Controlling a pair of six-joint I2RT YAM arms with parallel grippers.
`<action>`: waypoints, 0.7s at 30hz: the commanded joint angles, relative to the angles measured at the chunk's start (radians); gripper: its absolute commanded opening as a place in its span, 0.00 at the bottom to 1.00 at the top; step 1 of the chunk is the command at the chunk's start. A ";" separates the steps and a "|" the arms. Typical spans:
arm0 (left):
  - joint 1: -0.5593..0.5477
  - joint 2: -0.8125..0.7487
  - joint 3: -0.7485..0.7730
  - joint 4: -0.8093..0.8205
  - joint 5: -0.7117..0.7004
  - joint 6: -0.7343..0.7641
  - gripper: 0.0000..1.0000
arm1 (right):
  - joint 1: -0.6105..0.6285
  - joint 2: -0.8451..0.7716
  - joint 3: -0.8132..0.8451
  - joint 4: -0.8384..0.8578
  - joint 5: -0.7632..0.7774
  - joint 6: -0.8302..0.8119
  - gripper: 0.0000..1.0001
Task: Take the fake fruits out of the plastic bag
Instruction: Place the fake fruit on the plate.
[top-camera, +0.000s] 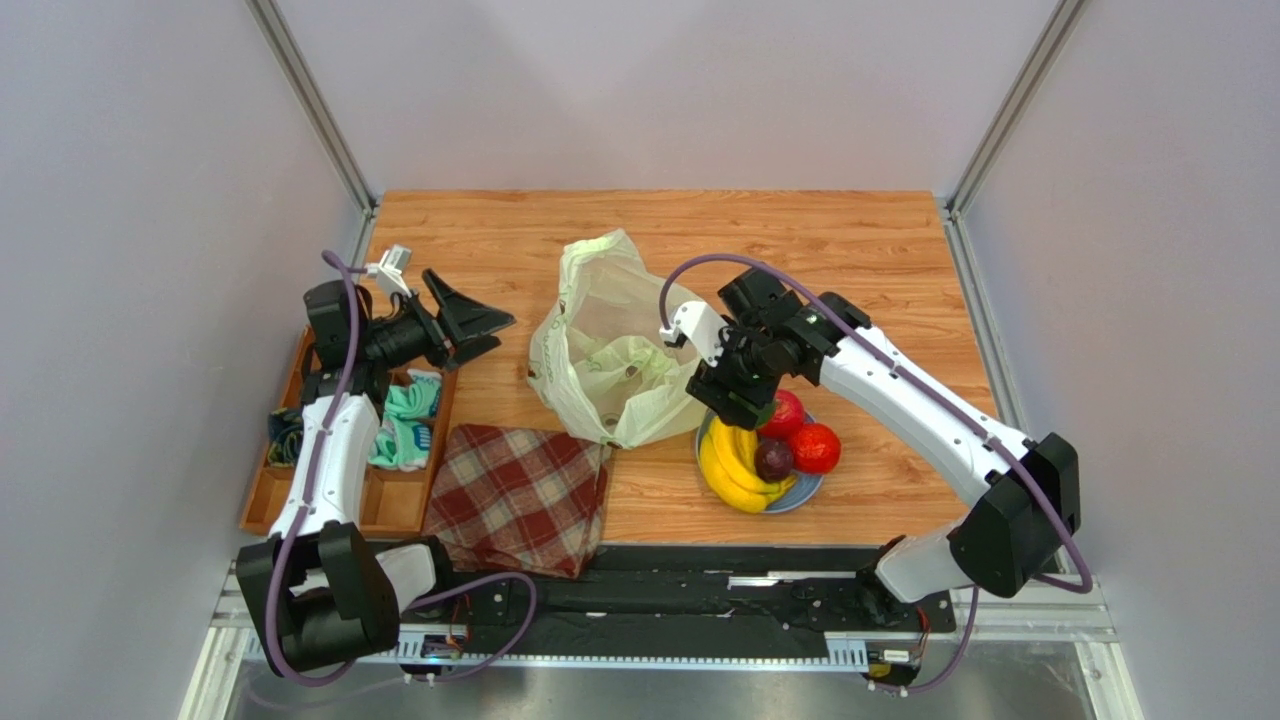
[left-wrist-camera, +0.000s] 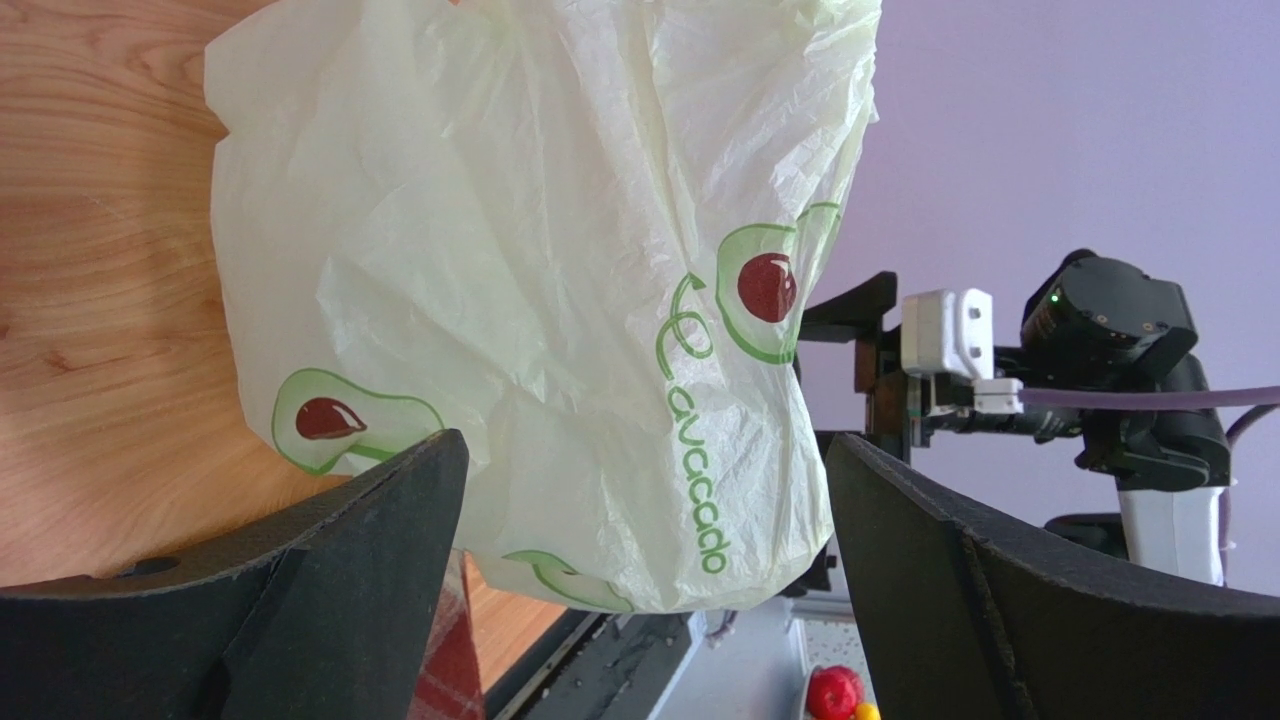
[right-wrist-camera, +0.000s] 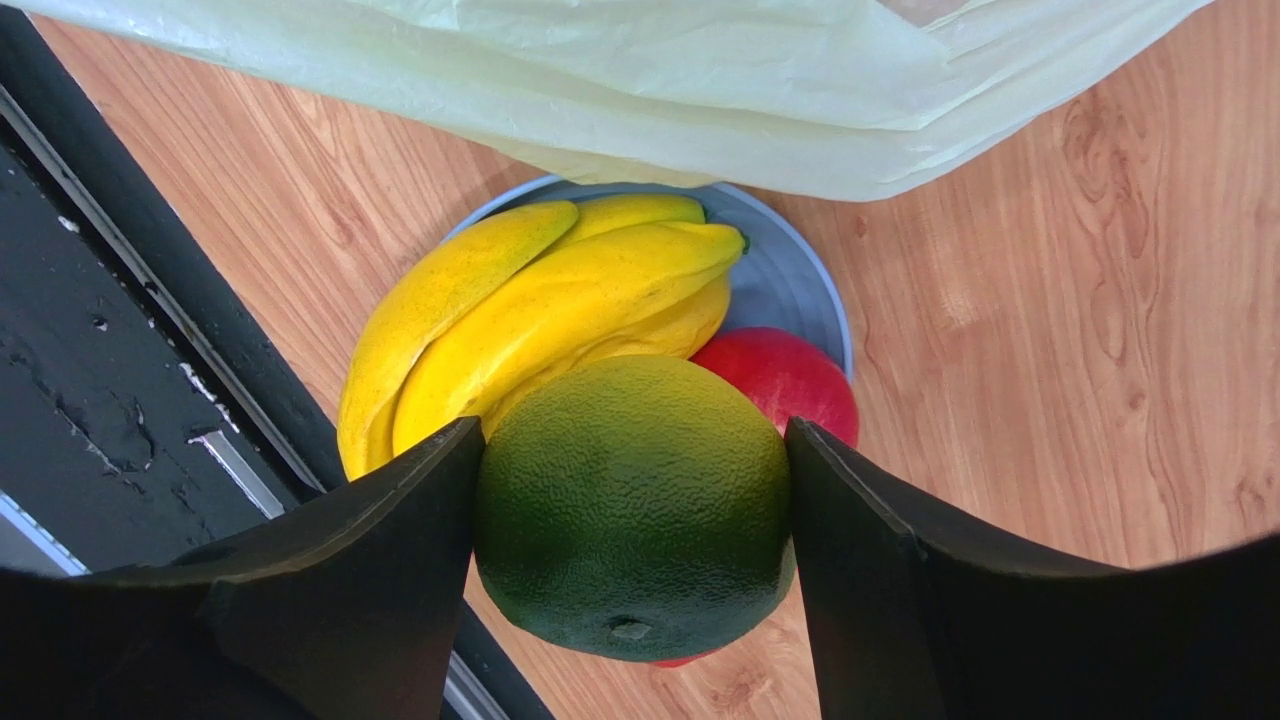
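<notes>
The pale yellow-green plastic bag (top-camera: 609, 353) stands crumpled at the table's middle, its mouth open; it fills the left wrist view (left-wrist-camera: 556, 270). My right gripper (top-camera: 739, 393) is shut on the green round fruit (right-wrist-camera: 634, 503) and holds it just above the blue plate (top-camera: 807, 491), right of the bag. On the plate lie the yellow banana bunch (top-camera: 729, 465), two red fruits (top-camera: 816, 447) and a dark purple one (top-camera: 772, 458). My left gripper (top-camera: 478, 323) is open and empty, raised to the left of the bag and pointing at it, apart from it.
A red plaid cloth (top-camera: 519, 495) lies at the front left of the bag. A wooden tray (top-camera: 361, 503) with teal cloth items (top-camera: 406, 420) sits at the left edge. A black rail (top-camera: 721, 578) runs along the near edge.
</notes>
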 joint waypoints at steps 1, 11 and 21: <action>-0.002 -0.032 0.001 0.039 0.006 -0.009 0.98 | 0.000 0.015 -0.010 0.053 0.012 0.006 0.72; 0.007 -0.067 -0.029 0.026 0.000 0.001 0.98 | -0.027 0.138 -0.061 0.064 0.032 0.000 0.77; 0.011 -0.052 -0.021 0.023 0.002 0.002 0.98 | -0.027 0.192 0.181 -0.053 0.036 0.055 1.00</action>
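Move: The plate's middle lies about 15 cm below the right hand, which already holds the green fruit, and roughly 3 cm back and 3 cm to its right. From the same hand the bananas are about 4 cm back and straight below, the red apple 1 cm ahead and 5 cm right, the plum 4 cm back and 4 cm right; the bag stands some 10 cm ahead and 14 cm left. From the left hand the plate is about 28 cm right, 9 cm back and 23 cm down. The right hand lowers the held green fruit some 6 cm, almost straight down onto the fruit heaped on the plate, with its wrist tipping about 10 degrees so that the fingers point more nearly straight down. At the bottom the fingers spread fully and let go of the fruit beside the red apple and over the bananas, and the hand then starts to lift, about 1 cm up and a little forward, with the open fingers still either side of the fruit. ##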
